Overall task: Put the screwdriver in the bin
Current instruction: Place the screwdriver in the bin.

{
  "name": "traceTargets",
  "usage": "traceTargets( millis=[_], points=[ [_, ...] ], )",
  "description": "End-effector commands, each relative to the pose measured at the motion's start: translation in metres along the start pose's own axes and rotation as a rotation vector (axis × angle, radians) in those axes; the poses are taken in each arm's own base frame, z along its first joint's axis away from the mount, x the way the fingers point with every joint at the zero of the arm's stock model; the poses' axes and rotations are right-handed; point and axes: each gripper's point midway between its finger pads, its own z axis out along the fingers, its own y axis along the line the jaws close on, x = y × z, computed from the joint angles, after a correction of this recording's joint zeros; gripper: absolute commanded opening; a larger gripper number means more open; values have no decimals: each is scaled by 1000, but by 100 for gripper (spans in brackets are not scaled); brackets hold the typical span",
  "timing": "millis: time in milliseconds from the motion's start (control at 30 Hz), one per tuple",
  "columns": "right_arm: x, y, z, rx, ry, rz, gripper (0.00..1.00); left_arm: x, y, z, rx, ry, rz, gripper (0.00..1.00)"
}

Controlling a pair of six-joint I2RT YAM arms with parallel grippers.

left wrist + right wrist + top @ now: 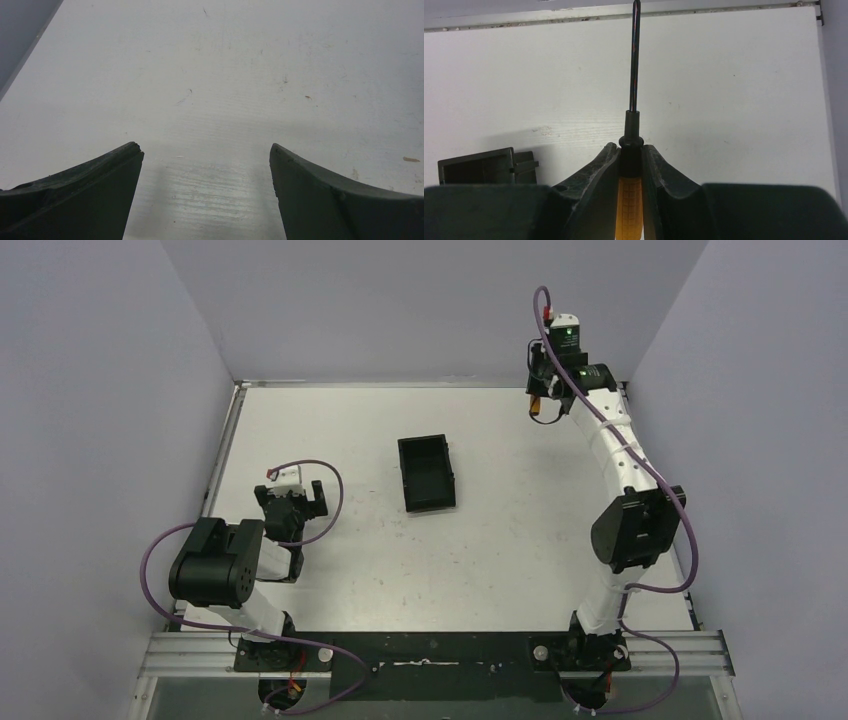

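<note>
My right gripper (630,150) is shut on the screwdriver (629,200). It clamps the orange handle and black collar, and the thin dark shaft (635,55) sticks straight out ahead. In the top view the right gripper (545,400) is raised at the table's far right corner, with a bit of orange handle (535,406) showing. The black bin (427,473) lies open-topped mid-table, well left of and nearer than that gripper; a corner of the bin (479,167) shows low left in the right wrist view. My left gripper (206,147) hangs open over bare table, with nothing between its fingers (100,190).
The left gripper (292,498) sits at the near left, left of the bin. Grey walls enclose the white table (520,540) on three sides. A metal rail (574,17) runs along the far edge, close beyond the screwdriver's tip.
</note>
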Motion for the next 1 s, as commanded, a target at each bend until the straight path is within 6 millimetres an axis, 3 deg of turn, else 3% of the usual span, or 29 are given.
traceTargets(
  millis=[0, 267, 500, 967],
  points=[
    [-31, 2, -46, 2, -66, -22, 0, -23, -5, 7, 16, -76, -8, 97],
    [-33, 32, -67, -37, -88, -39, 0, -23, -5, 7, 16, -75, -8, 97],
    [-22, 88, -79, -106, -101, -65, 0, -23, -5, 7, 16, -76, -8, 97],
    [20, 206, -96, -255, -126, -149, 0, -23, -5, 7, 16, -75, -7, 97]
  ],
)
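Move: The right hand holds the screwdriver high over the table, and the bin it is bound for lies about 22 cm to its left, 7 cm back towards the base and some 22 cm below. Nothing else stands on the table near the bin or the way there. From the idle, open left hand the bin is roughly 31 cm to the right, 6 cm farther out and about 3 cm lower. Keeping its grip on the screwdriver, the right hand rises about 3 cm, then, gathering speed, sweeps left some 18 cm towards the bin and draws back about 9 cm at nearly constant height. On the way it turns some 15 degrees counter-clockwise, and it ends high over the bin's right side, with the fingers still shut on the screwdriver. ##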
